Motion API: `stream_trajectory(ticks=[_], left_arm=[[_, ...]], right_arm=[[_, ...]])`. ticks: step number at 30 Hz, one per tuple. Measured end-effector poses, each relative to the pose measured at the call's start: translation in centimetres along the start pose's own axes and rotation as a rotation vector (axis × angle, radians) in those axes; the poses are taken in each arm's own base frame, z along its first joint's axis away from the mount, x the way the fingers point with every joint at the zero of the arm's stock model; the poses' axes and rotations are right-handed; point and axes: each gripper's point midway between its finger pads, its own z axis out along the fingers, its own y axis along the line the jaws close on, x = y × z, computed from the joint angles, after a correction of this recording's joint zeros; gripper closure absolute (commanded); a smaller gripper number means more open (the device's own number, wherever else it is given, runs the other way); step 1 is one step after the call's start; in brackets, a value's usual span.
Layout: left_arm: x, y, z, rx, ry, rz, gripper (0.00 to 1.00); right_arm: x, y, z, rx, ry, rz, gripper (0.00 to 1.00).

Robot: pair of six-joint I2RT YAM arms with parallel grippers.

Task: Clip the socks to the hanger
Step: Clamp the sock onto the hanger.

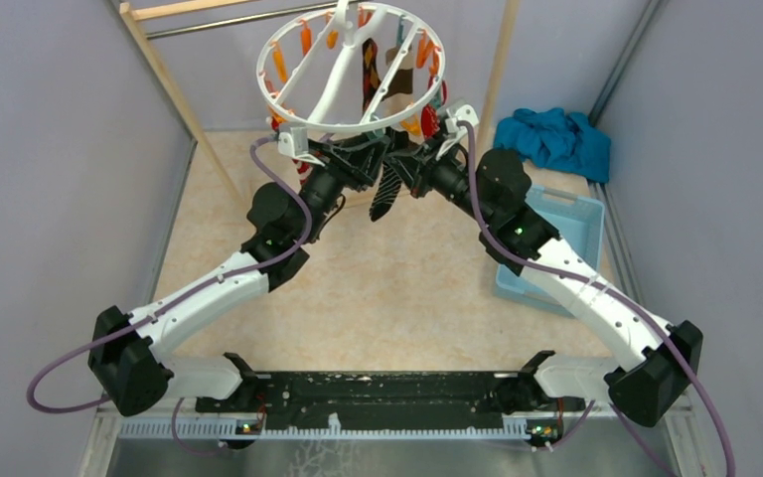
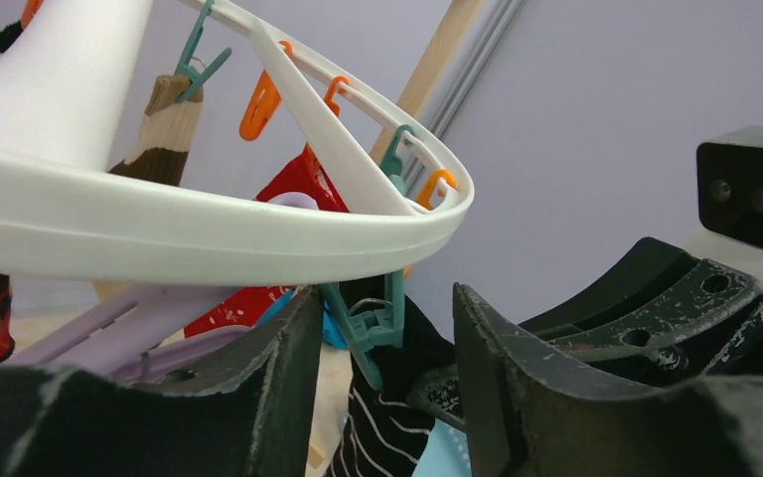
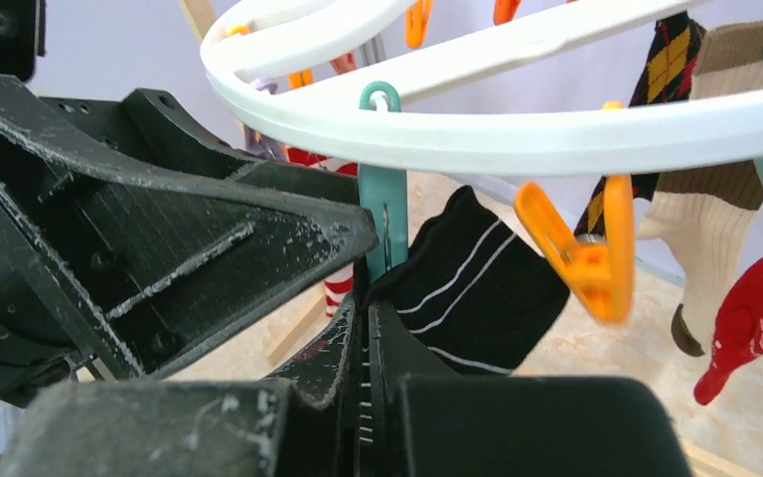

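Note:
The white ring hanger [image 1: 348,60] hangs at the back, and both grippers meet under its near rim. A black sock with thin white stripes [image 1: 385,191] dangles between them. In the left wrist view a teal clip [image 2: 378,326] hangs from the hanger [image 2: 209,234] and bites the top of the black sock [image 2: 387,437]. My left gripper [image 2: 387,298] stands open around that clip. My right gripper [image 3: 366,303] is shut on the black sock's [image 3: 477,288] edge just below the teal clip [image 3: 385,214]. Other socks hang clipped: argyle [image 3: 671,60], brown-and-cream [image 3: 695,199], red patterned [image 3: 760,308].
A wooden rack [image 1: 174,94] with a metal rod carries the hanger. A teal-blue cloth heap [image 1: 554,139] lies at the back right, with a light blue bin [image 1: 556,238] in front of it under the right arm. An empty orange clip [image 3: 586,258] hangs beside the black sock.

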Motion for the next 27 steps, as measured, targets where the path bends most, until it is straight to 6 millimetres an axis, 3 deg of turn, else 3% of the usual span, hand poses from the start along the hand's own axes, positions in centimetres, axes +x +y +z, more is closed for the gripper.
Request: stream_trajectory(ticks=[13,15,16,21,23,27], left_arm=[[0.0,0.0,-0.2,0.002,0.007,0.016,0.03],[-0.3,0.0,-0.4,0.002,0.003,0.02,0.02],[-0.4,0.0,-0.6,0.002,0.0,0.023,0.02],[-0.7,0.9,-2.0,-0.033,-0.006,0.044,0.02],[-0.2,1.8,-2.8,-0.06,0.006,0.057,0.02],[-0.4,2.9,-3.8,-0.107,-0.002,0.073,0.02]], right_arm=[[-0.4,0.0,0.5,-0.001,-0.01,-0.002,1.0],[-0.4,0.0,0.5,-0.002,-0.011,-0.002,1.0],[-0.4,-0.1,0.6,-0.001,-0.011,-0.002,0.96],[0.1,-0.2,1.0,0.001,-0.003,0.001,0.58],[0.1,-0.2,1.1,0.0,-0.005,-0.002,0.49],[0.2,-0.4,1.1,0.006,-0.002,-0.007,0.42]])
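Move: The teal clip on the hanger's rim stands just off the left fingertips, about 2 cm ahead, 2 cm right and 1 cm up; from the right hand, shut on the black striped sock's cuff, it is some 2 cm ahead, 2 cm left and 3 cm up. The sock's body hangs about 9 cm below the right hand, 2 cm ahead and 2 cm left. An orange clip is about 3 cm farther out and 4 cm right of the teal one. Staying almost in place at first, the left hand goes on spreading its half-open fingers fully around the teal clip, then slips left about 4 cm and down 3 cm, slightly back, from under the rim. The right hand keeps its pinch on the sock's cuff, easing barely a centimetre forward, then opens to about half and lets the cuff go. ##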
